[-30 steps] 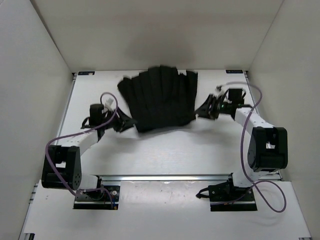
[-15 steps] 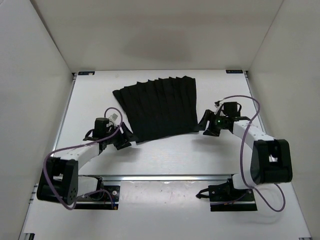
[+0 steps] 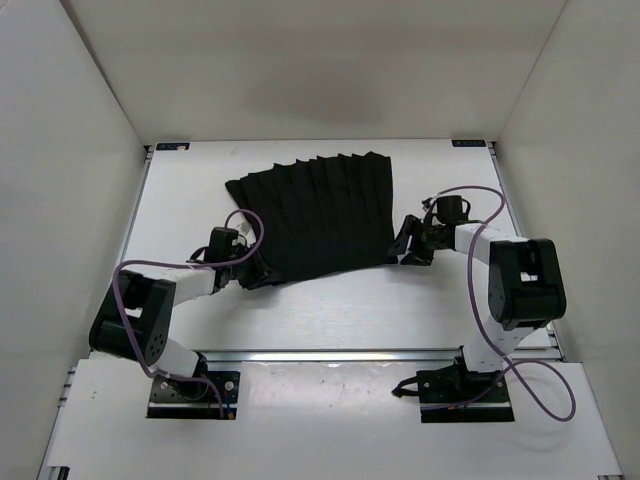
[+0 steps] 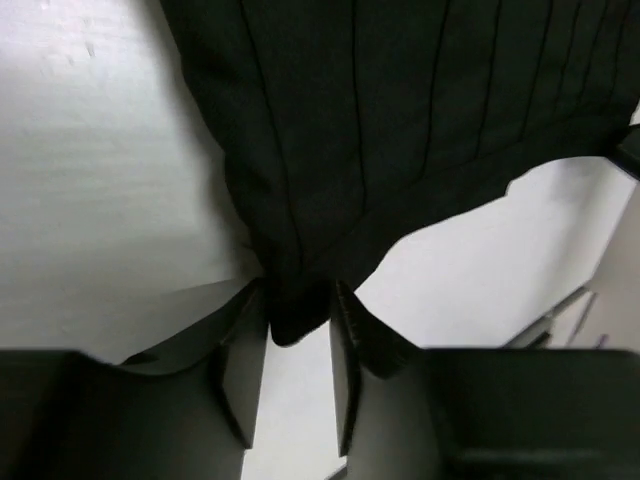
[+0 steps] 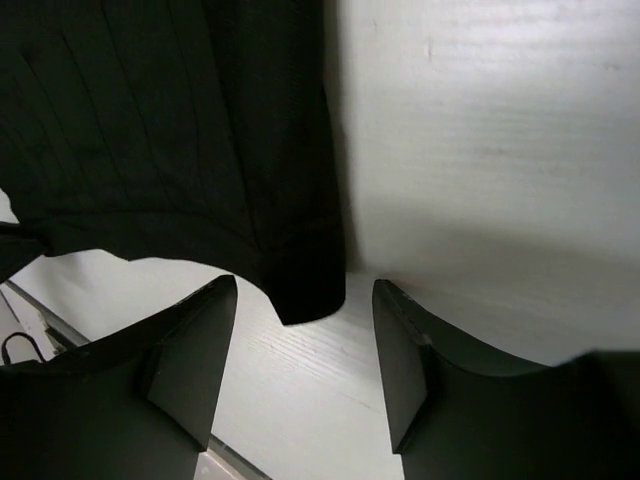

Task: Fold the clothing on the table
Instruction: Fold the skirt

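The black pleated clothing (image 3: pixel 315 215) lies spread flat on the white table (image 3: pixel 340 305), fanning wider toward the far side. My left gripper (image 3: pixel 255 272) is at its near-left corner. In the left wrist view the fingers (image 4: pixel 298 310) are closing on that corner of the clothing (image 4: pixel 400 120). My right gripper (image 3: pixel 405 243) is low at the near-right corner. The right wrist view has the right gripper (image 5: pixel 306 290) standing open, and the corner of the clothing (image 5: pixel 170 130) reaches between the fingers without touching either.
White enclosure walls (image 3: pixel 70 150) close in the table on three sides. A metal rail (image 3: pixel 340 353) runs along the near edge, with both arm bases on the near side of it. Purple cables (image 3: pixel 485 200) loop off each arm.
The clothing, still moving a second ago, now lies flat. Both grippers let go and came down. The left one has since moved onto the near-left corner and is closing; the right has neared the near-right corner.
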Motion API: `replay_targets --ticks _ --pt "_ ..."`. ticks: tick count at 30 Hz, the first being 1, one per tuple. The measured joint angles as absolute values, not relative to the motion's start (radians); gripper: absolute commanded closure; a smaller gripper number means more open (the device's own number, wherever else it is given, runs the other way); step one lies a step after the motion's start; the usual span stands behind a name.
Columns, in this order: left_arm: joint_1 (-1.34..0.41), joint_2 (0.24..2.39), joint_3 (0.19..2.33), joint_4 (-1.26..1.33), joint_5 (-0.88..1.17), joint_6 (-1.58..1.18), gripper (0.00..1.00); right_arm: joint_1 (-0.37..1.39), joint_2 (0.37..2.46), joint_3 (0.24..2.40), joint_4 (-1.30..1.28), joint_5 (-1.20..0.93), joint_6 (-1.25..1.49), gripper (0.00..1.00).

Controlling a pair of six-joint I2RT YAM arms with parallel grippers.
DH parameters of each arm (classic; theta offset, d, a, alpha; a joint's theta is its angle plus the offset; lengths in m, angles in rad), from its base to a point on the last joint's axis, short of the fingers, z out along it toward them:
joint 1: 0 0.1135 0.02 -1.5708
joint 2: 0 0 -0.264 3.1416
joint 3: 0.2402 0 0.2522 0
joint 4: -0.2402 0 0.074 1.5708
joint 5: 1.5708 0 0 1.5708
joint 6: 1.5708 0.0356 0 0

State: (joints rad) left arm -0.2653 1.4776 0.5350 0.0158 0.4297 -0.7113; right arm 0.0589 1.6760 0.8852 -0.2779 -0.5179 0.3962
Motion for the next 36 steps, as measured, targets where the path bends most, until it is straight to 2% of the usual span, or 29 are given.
replay_targets --ticks 1,2,3,4,5,12,20,27,32,36 --pt "-0.265 1.486 0.54 0.019 0.42 -0.71 0.68 0.058 1.685 0.888 -0.262 -0.521 0.4 0.52" --pt "-0.263 1.495 0.542 0.024 0.414 -0.709 0.72 0.057 1.695 0.891 -0.252 -0.527 0.4 0.64" --pt "-0.261 1.502 0.544 0.027 0.406 -0.707 0.89 0.057 1.704 0.894 -0.241 -0.531 0.399 0.85" --pt "-0.257 1.509 0.545 0.031 0.402 -0.706 1.0 0.057 1.72 0.895 -0.23 -0.532 0.397 0.94" --pt "-0.254 1.514 0.545 0.034 0.4 -0.707 1.0 0.056 1.737 0.897 -0.229 -0.537 0.396 1.0" --pt "-0.238 1.468 0.551 -0.012 0.407 -0.673 1.0 0.083 1.687 0.895 -0.315 -0.516 0.389 1.0" --pt "-0.241 1.039 0.53 -0.235 0.414 -0.635 1.0 0.093 1.22 0.814 -0.518 -0.518 0.366 1.0" --pt "-0.25 0.662 0.519 -0.467 0.459 -0.647 1.0 0.065 0.875 0.744 -0.736 -0.601 0.363 1.0" --pt "-0.252 0.507 0.571 -0.646 0.461 -0.671 1.0 0.103 0.675 0.76 -0.899 -0.598 0.388 1.0" --pt "-0.25 0.506 0.629 -0.67 0.47 -0.678 1.0 0.132 0.636 0.835 -0.96 -0.578 0.4 1.0"
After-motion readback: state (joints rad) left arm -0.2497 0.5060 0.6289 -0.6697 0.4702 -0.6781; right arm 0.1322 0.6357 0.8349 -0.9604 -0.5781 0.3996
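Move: The skirt's near-left corner lies between the open left fingers, about 1 cm ahead and 1 cm below. Its near-right corner sits likewise at the right fingers, 1 cm ahead and 1 cm down. From the left hand, the skirt's middle is some 15 cm ahead and 12 to the right, its far-left corner 24 ahead and 7 left. The far-right corner is roughly 27 cm ahead of the right hand, 2 left, all about 2 cm lower. Easing forward and down about a centimetre, both hands shut their half-open fingers on the skirt's near corners and pinch them. Then both rise and draw back towards the bases with the hem: the left mostly up, about 17 cm, and 10 back; the right some 18 back and nearly as much up, fingers tipping about 20 degrees outward from the base. ##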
